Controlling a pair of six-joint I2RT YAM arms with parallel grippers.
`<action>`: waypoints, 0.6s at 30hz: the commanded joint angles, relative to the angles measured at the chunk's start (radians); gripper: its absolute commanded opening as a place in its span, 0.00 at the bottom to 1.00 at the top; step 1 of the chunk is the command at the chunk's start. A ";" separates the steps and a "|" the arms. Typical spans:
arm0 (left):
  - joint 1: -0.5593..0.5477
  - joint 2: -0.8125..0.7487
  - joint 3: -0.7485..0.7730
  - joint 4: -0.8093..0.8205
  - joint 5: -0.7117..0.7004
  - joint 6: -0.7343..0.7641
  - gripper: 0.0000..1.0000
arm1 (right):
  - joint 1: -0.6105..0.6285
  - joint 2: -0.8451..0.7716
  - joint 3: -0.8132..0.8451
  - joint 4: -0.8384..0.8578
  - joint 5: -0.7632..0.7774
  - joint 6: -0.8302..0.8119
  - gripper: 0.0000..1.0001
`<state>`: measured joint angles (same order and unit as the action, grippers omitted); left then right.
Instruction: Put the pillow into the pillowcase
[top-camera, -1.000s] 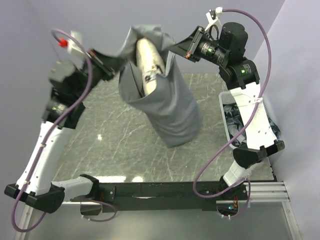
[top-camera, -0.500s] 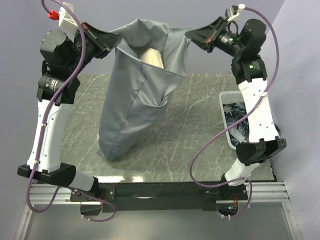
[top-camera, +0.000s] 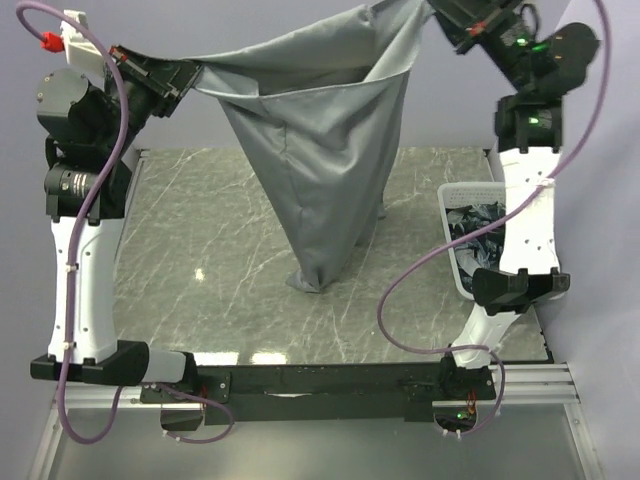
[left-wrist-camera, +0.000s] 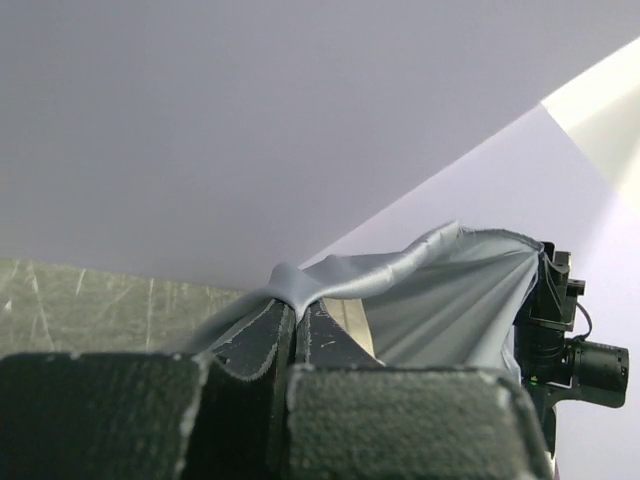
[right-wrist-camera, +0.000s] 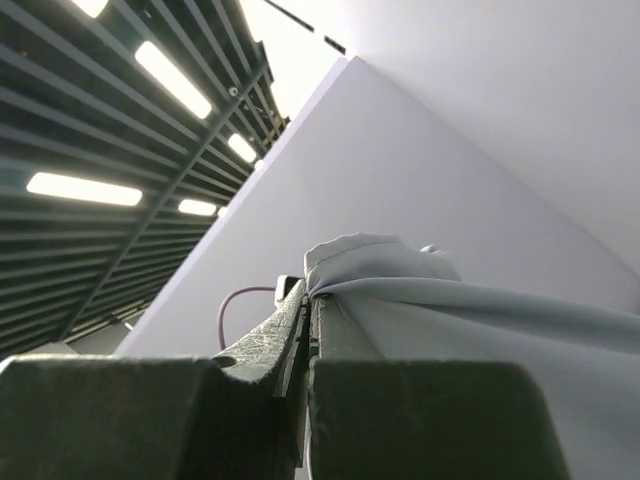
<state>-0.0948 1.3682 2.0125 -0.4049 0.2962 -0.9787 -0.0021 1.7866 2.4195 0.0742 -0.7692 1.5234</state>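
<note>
The grey pillowcase (top-camera: 320, 150) hangs stretched between my two raised grippers, and its bottom tip touches the table. My left gripper (top-camera: 190, 72) is shut on the left corner of its rim, as the left wrist view (left-wrist-camera: 295, 303) shows close up. My right gripper (top-camera: 442, 14) is shut on the right corner, with fabric bunched over the jaws in the right wrist view (right-wrist-camera: 310, 295). The pillow is hidden inside the case in the top view. Only a cream sliver (left-wrist-camera: 356, 322) shows inside the opening in the left wrist view.
A white bin (top-camera: 452, 200) with dark crumpled contents stands at the table's right edge, beside the right arm. The grey marble tabletop (top-camera: 200, 250) lies under the hanging case. Walls close in at the back and both sides.
Both grippers have risen and spread apart, pulling the pillowcase rim taut. The case has swung back to hang upright, and the pillow has slipped out of sight inside it.
</note>
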 joint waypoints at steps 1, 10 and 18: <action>0.041 -0.069 -0.122 -0.031 -0.062 -0.031 0.01 | 0.181 0.060 0.024 -0.002 0.108 -0.121 0.00; 0.162 -0.083 -0.253 -0.008 0.084 -0.008 0.01 | 0.435 0.336 0.078 -0.068 0.154 -0.227 0.00; 0.144 -0.027 -0.198 0.466 0.400 -0.191 0.01 | 0.299 0.114 0.015 -0.018 0.073 -0.201 0.00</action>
<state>0.0685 1.3468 1.7332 -0.2947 0.5007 -1.0592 0.4156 2.1265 2.3894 -0.0238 -0.6445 1.3148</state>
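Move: I hold the pillowcase mouth stretched taut by its two corners, my left hand's corner about 33 cm to the left of my right hand and 7 cm lower. The mostly hidden pillow hangs inside, its middle some 18 cm right of my left hand, 5 cm back and 35 cm below. From my right hand it is roughly 15 cm left, 7 cm back, 42 cm below; the basket lies about 25 cm right, 5 cm back and 60 cm below. I swing my right hand fast towards my left hand, about 20 cm left, almost as far down and some 9 cm forward, tipping its fingers down and turning them counter-clockwise. My left hand drops roughly 11 cm, easing left and forward as its fingers dip, then comes back up about 3 cm. Both keep pinching the case corners. ##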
